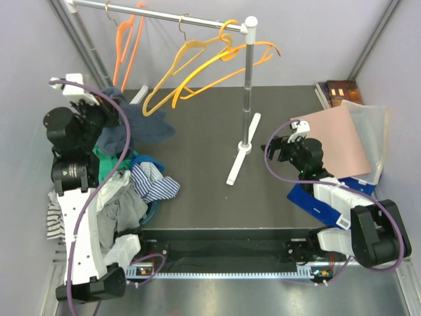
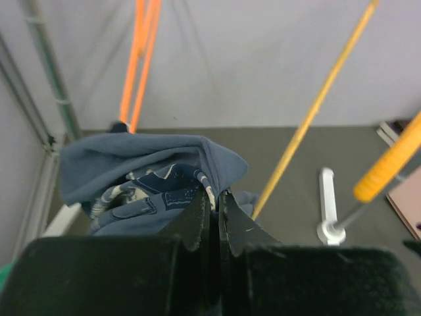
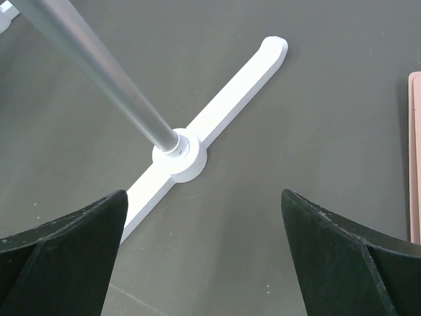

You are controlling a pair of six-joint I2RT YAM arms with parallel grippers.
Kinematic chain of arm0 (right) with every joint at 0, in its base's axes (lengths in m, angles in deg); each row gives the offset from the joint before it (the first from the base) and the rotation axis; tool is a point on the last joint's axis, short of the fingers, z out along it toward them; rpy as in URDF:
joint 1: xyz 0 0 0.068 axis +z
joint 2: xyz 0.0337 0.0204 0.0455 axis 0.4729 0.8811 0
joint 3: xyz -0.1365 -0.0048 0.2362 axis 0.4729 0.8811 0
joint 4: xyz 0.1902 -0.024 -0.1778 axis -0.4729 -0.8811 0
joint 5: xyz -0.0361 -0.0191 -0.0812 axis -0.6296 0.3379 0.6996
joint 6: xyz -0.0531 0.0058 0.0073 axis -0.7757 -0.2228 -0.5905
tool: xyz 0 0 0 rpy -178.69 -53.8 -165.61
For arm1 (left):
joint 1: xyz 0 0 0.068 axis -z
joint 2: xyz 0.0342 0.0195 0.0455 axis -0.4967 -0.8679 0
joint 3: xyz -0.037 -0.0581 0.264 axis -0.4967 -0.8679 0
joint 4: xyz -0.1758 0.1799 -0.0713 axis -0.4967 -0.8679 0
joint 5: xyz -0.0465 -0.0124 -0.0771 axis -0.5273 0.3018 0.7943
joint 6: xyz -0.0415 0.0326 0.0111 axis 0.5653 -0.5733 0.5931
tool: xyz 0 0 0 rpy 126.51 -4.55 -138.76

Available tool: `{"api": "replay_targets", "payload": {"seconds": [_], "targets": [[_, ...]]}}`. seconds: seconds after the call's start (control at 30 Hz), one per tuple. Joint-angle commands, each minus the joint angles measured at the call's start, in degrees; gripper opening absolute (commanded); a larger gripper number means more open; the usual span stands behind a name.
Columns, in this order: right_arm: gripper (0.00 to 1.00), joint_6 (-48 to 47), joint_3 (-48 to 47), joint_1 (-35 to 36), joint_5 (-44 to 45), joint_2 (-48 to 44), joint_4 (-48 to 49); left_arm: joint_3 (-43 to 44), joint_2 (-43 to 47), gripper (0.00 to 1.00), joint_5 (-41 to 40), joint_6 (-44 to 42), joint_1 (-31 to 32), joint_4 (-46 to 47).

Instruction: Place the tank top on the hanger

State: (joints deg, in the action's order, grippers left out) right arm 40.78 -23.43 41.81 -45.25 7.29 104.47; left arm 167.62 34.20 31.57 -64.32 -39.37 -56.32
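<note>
The navy tank top (image 1: 143, 126) hangs bunched from my left gripper (image 1: 105, 108) at the far left, above the clothes pile. In the left wrist view the jaws (image 2: 214, 195) are shut on a fold of the tank top (image 2: 145, 164). Two amber hangers (image 1: 192, 66) hang on the rail to its right; their bars cross the left wrist view (image 2: 314, 108). My right gripper (image 1: 274, 149) is open and empty, low beside the rack's foot; in its wrist view (image 3: 202, 197) the rack's white foot and the base of its pole lie between the fingers.
A redder orange hanger (image 1: 125, 46) hangs at the rail's left end. The rack pole (image 1: 248, 85) stands on a white foot (image 3: 181, 158). A pile with a green garment (image 1: 105, 159) and striped cloth (image 1: 156, 183) lies front left. A pink sheet (image 1: 332, 148), books (image 1: 339, 89) and a blue box (image 1: 322, 201) lie right.
</note>
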Motion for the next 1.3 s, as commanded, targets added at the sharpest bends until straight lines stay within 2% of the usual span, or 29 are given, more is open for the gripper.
{"api": "replay_targets", "payload": {"seconds": [0.0,0.1,0.3,0.47,0.6,0.8,1.07,1.27], "targets": [[1.00,0.4,-2.6,-0.6,-1.2,-1.1,2.0,-5.5,3.0,0.00,3.1,-2.8,3.9,0.6],[1.00,0.5,-3.0,-0.6,-1.6,-0.9,1.8,-9.0,5.8,0.00,-0.8,-3.1,7.8,0.6],[1.00,0.3,-2.7,-0.6,-1.5,-1.1,1.9,-15.8,10.4,0.00,-4.0,-5.2,11.3,-3.0],[1.00,0.4,-3.0,-0.6,-1.8,-0.3,1.9,-19.0,11.9,0.00,-1.3,-4.6,11.9,-5.7],[1.00,0.3,-3.3,-0.6,-1.9,0.2,1.6,-22.6,12.9,0.00,-1.4,-1.9,14.0,-3.7],[1.00,0.5,-3.4,-0.5,-2.6,-0.3,1.2,-34.0,16.2,0.00,-4.3,8.8,19.9,10.7],[1.00,0.5,-3.9,0.4,-2.6,-0.3,-0.7,-36.3,7.6,0.00,-26.1,7.2,42.6,17.2],[1.00,0.4,-3.5,0.6,-2.3,0.4,-1.5,-40.5,0.3,0.00,-30.6,12.7,54.1,27.4]]}}
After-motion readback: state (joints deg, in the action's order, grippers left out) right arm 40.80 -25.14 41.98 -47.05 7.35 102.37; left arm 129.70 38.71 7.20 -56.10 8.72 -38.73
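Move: The tank top is already pinched in my left hand. The clear table I'm taking it over lies about 20 cm to the right, 5 cm back and some 42 cm below. The striped cloth is roughly 5 cm right and 10 cm back, the green cloth 9 cm left and 3 cm back, both nearly 40 cm down. The orange hanger hangs about 18 cm straight ahead, slightly higher. From my right hand, that clear spot is about 22 cm left, 9 cm back, 12 cm below. I keep the tank top pinched in my closed left fingers and lower it about 20 cm, drawing back some 5 cm and easing right. Then I sweep it mainly rightwards, about 20 cm right in all, past the striped cloth to over the clear middle of the table. The hand tips down nearly 20 degrees and turns clockwise a little more. ##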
